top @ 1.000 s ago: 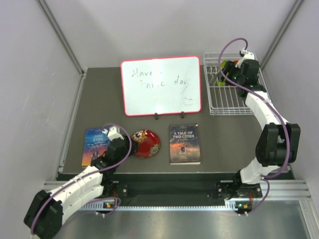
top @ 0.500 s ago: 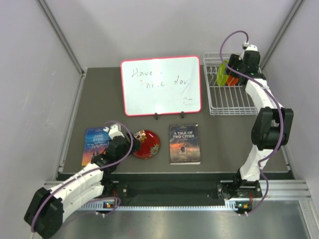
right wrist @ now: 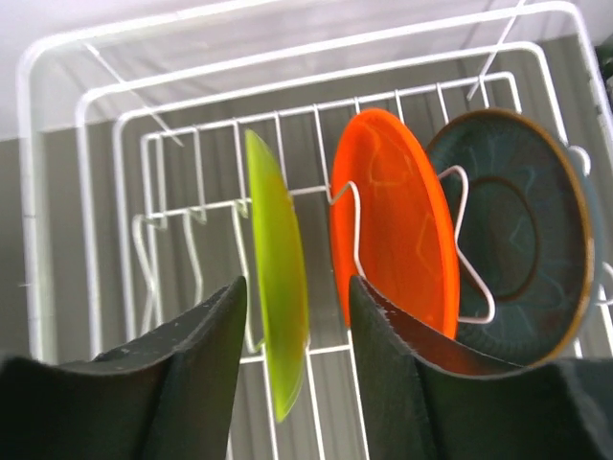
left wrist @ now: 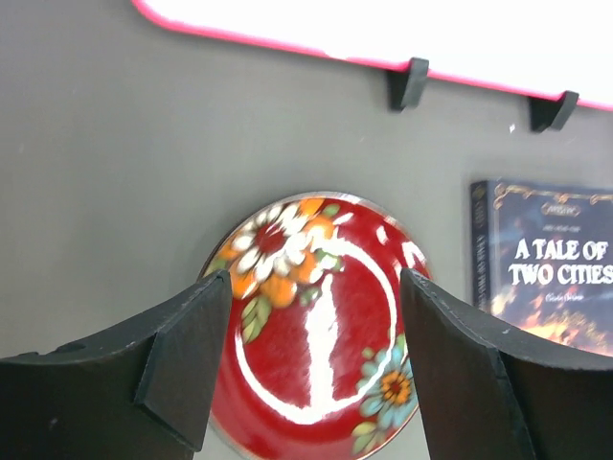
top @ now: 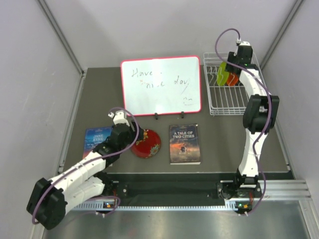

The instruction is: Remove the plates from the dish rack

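The dark red flowered plate point(left wrist: 321, 326) lies flat on the dark table, and my left gripper point(left wrist: 316, 364) hovers over it, open, a finger on either side without touching it. In the top view this plate point(top: 147, 143) sits just right of the left gripper point(top: 130, 135). The white wire dish rack point(top: 224, 107) stands at the back right. The lime green plate point(right wrist: 278, 307), orange plate point(right wrist: 397, 230) and teal plate point(right wrist: 522, 240) stand upright in its slots. My right gripper point(right wrist: 297, 297) is open and straddles the green plate's edge, with a gap on both sides.
A red-framed whiteboard point(top: 160, 85) stands on feet at the back middle. A dark book point(top: 184, 144) lies right of the red plate. A blue book point(top: 95, 139) lies partly under the left arm. Grey walls enclose the table on three sides.
The left jaws have widened and the left arm has risen and shifted toward the back. The right gripper has moved toward the rack's back, over the green plate, and its jaws have narrowed.
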`<state>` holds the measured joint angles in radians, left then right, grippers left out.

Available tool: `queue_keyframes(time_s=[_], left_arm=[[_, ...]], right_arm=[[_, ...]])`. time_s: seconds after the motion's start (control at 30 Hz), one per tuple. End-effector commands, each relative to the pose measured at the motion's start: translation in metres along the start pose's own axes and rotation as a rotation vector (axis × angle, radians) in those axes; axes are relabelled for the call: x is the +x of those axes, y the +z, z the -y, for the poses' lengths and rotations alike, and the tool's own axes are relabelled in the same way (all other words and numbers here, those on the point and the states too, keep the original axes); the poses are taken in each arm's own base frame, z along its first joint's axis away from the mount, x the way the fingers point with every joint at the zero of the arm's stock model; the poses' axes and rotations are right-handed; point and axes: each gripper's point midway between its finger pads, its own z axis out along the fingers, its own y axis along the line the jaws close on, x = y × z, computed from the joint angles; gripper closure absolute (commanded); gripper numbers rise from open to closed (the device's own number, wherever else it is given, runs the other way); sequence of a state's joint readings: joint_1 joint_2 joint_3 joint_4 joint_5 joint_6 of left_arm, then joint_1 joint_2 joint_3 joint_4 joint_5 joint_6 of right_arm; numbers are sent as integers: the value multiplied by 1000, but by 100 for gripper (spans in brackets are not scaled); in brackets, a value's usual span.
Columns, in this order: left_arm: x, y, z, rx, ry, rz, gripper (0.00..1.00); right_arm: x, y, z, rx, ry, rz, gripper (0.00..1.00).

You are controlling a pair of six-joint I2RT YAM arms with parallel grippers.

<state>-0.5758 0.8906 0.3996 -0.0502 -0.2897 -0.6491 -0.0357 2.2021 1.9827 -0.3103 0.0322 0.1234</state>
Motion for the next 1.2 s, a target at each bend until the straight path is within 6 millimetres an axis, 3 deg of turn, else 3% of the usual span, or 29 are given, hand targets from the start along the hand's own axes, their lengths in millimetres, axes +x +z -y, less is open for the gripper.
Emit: queue_keyframes(time_s=[0.0, 0.2, 0.3, 0.37, 0.4, 0.43, 0.6, 0.67, 0.83, 1.0, 1.03, 1.1, 1.17], left_arm=[[-23, 7, 15, 17, 21, 43, 25], [-32, 15, 33, 81, 39, 65, 25], [-37, 20, 40, 93, 62, 66, 25], [-34, 27, 42, 90, 81, 49, 25], [-38, 28, 46, 96, 85, 53, 25], [-36, 32, 47, 93, 95, 41, 25], [-39, 43, 55, 101, 118, 26, 24], [-35, 48, 56, 101, 135, 11, 14], [-37, 51, 66, 127, 153, -14, 3], [-42, 48, 91, 251, 170, -8, 1], [-44, 47, 96, 273, 169, -3, 1], [-49, 47, 109, 325, 162, 13, 1], [-55, 44, 128, 415, 164, 23, 1]], right_arm=[[-13, 1, 6, 25, -31, 20, 60], [-13, 1, 4, 19, -59, 21, 100], [-25, -8, -1, 41, -91, 55, 100], [-39, -20, 7, 104, -117, 96, 100], [-42, -26, -12, 104, -134, 116, 100], [-56, -39, -3, 184, -160, 163, 100], [-89, -82, -8, 370, -240, 319, 100], [-98, -100, -5, 417, -231, 360, 100], [-111, -138, 2, 460, -203, 406, 100], [-95, -188, 6, 399, -111, 400, 100], [-90, -204, -4, 307, -102, 405, 100], [-72, -215, -17, 199, -40, 364, 100], [-54, -231, -46, 0, 8, 331, 100]])
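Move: The green plate stands on edge between the right hand's open fingers, its middle about 5 cm ahead, 1 cm left and 6 cm below. The orange plate stands some 5 cm right of that hand and the dark plate about 11 cm right, both also 5 cm ahead and similarly low. From the left hand the green plate is roughly 37 cm ahead and 38 cm right; the red plate lies 4 cm right, level fore-and-aft, 8 cm below. The right fingers sink about 2 cm astride the green plate's near rim and pinch it shut. The hand then rolls its left side down some 25 degrees, easing before the end, and draws the plate up and back out of the rack, ending about 14 cm higher and 13 cm back. Meanwhile the left hand leaves the red plate, going right and forward about 9 cm, swinging clockwise and opening wide. ##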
